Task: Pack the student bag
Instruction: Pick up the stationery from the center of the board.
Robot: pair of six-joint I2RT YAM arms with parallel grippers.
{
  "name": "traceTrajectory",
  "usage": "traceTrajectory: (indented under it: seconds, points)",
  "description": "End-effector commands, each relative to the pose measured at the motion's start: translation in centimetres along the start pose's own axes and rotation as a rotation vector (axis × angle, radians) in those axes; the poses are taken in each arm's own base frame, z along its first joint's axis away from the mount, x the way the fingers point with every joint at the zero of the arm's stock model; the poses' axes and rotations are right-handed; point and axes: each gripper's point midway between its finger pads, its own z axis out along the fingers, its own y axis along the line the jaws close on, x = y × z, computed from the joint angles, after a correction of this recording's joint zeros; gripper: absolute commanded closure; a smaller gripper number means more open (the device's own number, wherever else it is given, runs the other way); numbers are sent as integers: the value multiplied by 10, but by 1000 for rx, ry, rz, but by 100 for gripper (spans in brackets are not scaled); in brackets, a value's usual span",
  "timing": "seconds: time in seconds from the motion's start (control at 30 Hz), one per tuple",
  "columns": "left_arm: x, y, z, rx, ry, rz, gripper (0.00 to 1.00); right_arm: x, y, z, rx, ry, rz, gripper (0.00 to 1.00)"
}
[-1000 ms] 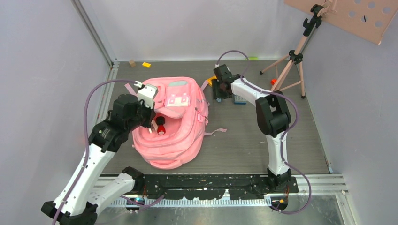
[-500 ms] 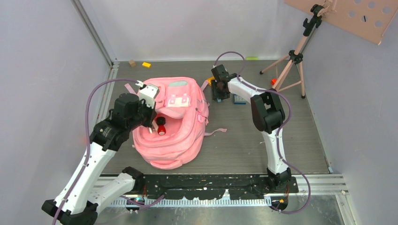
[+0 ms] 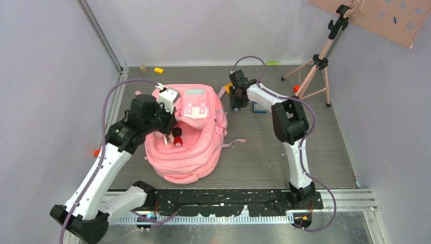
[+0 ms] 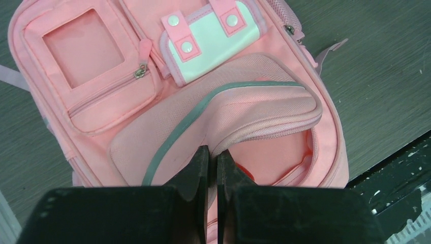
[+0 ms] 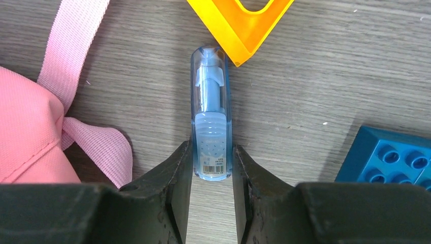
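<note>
The pink student bag (image 3: 185, 147) lies flat at the table's left middle and fills the left wrist view (image 4: 96, 86). My left gripper (image 3: 169, 133) is shut on the zip edge of its grey-green-striped flap (image 4: 239, 109), with the fingertips (image 4: 203, 157) pinching it and holding the pocket mouth open. A red and black item (image 3: 176, 138) sits in the opening. My right gripper (image 3: 236, 103) is low at the bag's far right corner. Its fingers (image 5: 184, 168) are closed on both sides of a clear blue tube (image 5: 212, 117) that lies on the table.
An orange triangle piece (image 5: 239, 20) touches the tube's far end. A blue studded brick (image 5: 391, 157) lies to its right and a pink strap (image 5: 76, 46) to its left. A tripod (image 3: 315, 66) stands at the back right. Small blocks (image 3: 159, 70) lie by the back wall.
My left arm has moved right and forward over the bag, still gripping the flap. My right gripper shifted slightly left a second ago and has closed on the tube since.
</note>
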Motion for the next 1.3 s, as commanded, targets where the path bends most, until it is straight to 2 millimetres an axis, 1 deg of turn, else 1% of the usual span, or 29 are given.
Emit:
traceTrajectory:
  seconds: [0.0, 0.03, 0.07, 0.1, 0.13, 0.17, 0.2, 0.23, 0.27, 0.3, 0.4, 0.43, 0.47, 0.5, 0.53, 0.57, 0.6, 0.63, 0.67, 0.73, 0.77, 0.9, 0.97, 1.0, 1.03, 1.07, 1.13, 1.2, 1.27]
  points:
    - [-66, -19, 7, 121, -198, 1, 100, -30, 3, -46, -28, -98, 7, 93]
    - [-69, -22, 12, 138, -202, -6, 100, -27, 1, -50, -25, -97, 5, 94]
    - [-72, -25, 17, 156, -206, -15, 100, -33, 1, -64, -29, -127, 8, 97]
    - [-75, -28, 22, 175, -209, -23, 100, -28, -2, -66, -23, -121, 7, 98]
    - [-78, -30, 26, 192, -213, -32, 100, -34, -3, -80, -26, -151, 11, 99]
    - [-81, -33, 32, 206, -216, -43, 100, -28, -6, -84, -21, -144, 11, 100]
    - [-84, -35, 36, 221, -221, -53, 100, -33, -8, -99, -22, -174, 15, 100]
    - [-87, -36, 41, 228, -227, -65, 100, -26, -11, -101, -15, -165, 14, 100]
    - [-91, -37, 46, 233, -232, -77, 100, -29, -13, -115, -15, -190, 19, 100]
    - [-94, -37, 50, 238, -234, -88, 100, -26, -15, -127, -16, -203, 21, 100]
    - [-103, -35, 63, 231, -236, -120, 100, -15, -22, -148, -14, -204, 26, 100]
    - [-106, -35, 67, 228, -235, -134, 100, -11, -23, -160, -26, -210, 27, 100]
    - [-110, -34, 70, 227, -240, -147, 100, -2, -24, -163, -29, -187, 25, 100]
    - [-113, -34, 73, 229, -239, -160, 100, 1, -22, -177, -54, -192, 24, 100]
    - [-115, -35, 76, 231, -239, -170, 100, 4, -20, -183, -71, -194, 23, 100]
    - [-118, -35, 80, 235, -238, -179, 100, 10, -16, -195, -103, -194, 20, 100]
    - [-120, -35, 81, 236, -237, -181, 100, 16, -14, -198, -117, -184, 22, 100]
    - [-121, -35, 83, 236, -232, -181, 100, 21, -8, -210, -149, -181, 16, 100]
    - [-120, -34, 84, 233, -228, -179, 100, 25, -5, -214, -161, -176, 17, 100]
    - [-118, -33, 86, 224, -221, -177, 100, 36, 8, -231, -215, -167, 1, 100]
    - [-117, -33, 85, 223, -220, -177, 100, 44, 17, -235, -235, -151, -11, 100]
    - [-109, -34, 88, 229, -208, -180, 100, 64, 44, -256, -320, -120, -16, 100]
    - [-105, -35, 91, 236, -201, -186, 100, 72, 62, -265, -388, -97, -10, 100]
    - [-104, -36, 92, 241, -200, -191, 100, 77, 77, -271, -434, -84, -10, 100]
    - [-103, -37, 92, 247, -201, -195, 100, 78, 84, -275, -456, -83, -12, 100]
    - [-103, -39, 92, 254, -200, -199, 100, 82, 96, -278, -484, -73, -11, 100]
    - [-102, -41, 92, 269, -198, -203, 100, 84, 111, -279, -513, -62, -3, 100]
    - [-101, -42, 91, 271, -199, -204, 100, 83, 123, -277, -538, -56, 22, 100]
    - [-101, -42, 91, 273, -202, -205, 100, 79, 130, -270, -545, -52, 48, 100]
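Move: My right hand already grips the blue stationery tube on the board. It is bound for the pink bag's open pocket, about 22 cm back, 17 cm left and 12 cm higher. The yellow triangle sits roughly 8 cm ahead of this hand, the blue brick some 11 cm to its right and level with it. From my left hand, shut on the pocket flap, the pocket mouth is about 10 cm right and 8 cm below; the red-capped bottle lies 4 cm right, level, 12 cm down. I lift the tube off the board with my right hand, rising some 18 cm, then swing it back about 23 cm and lastly left towards the pocket, tilting the fingertips leftward and keeping my grip. Meanwhile my left hand keeps pinching the flap and pulls it right and forward, about 12 cm in all, rolling its left side down and tipping a little. ##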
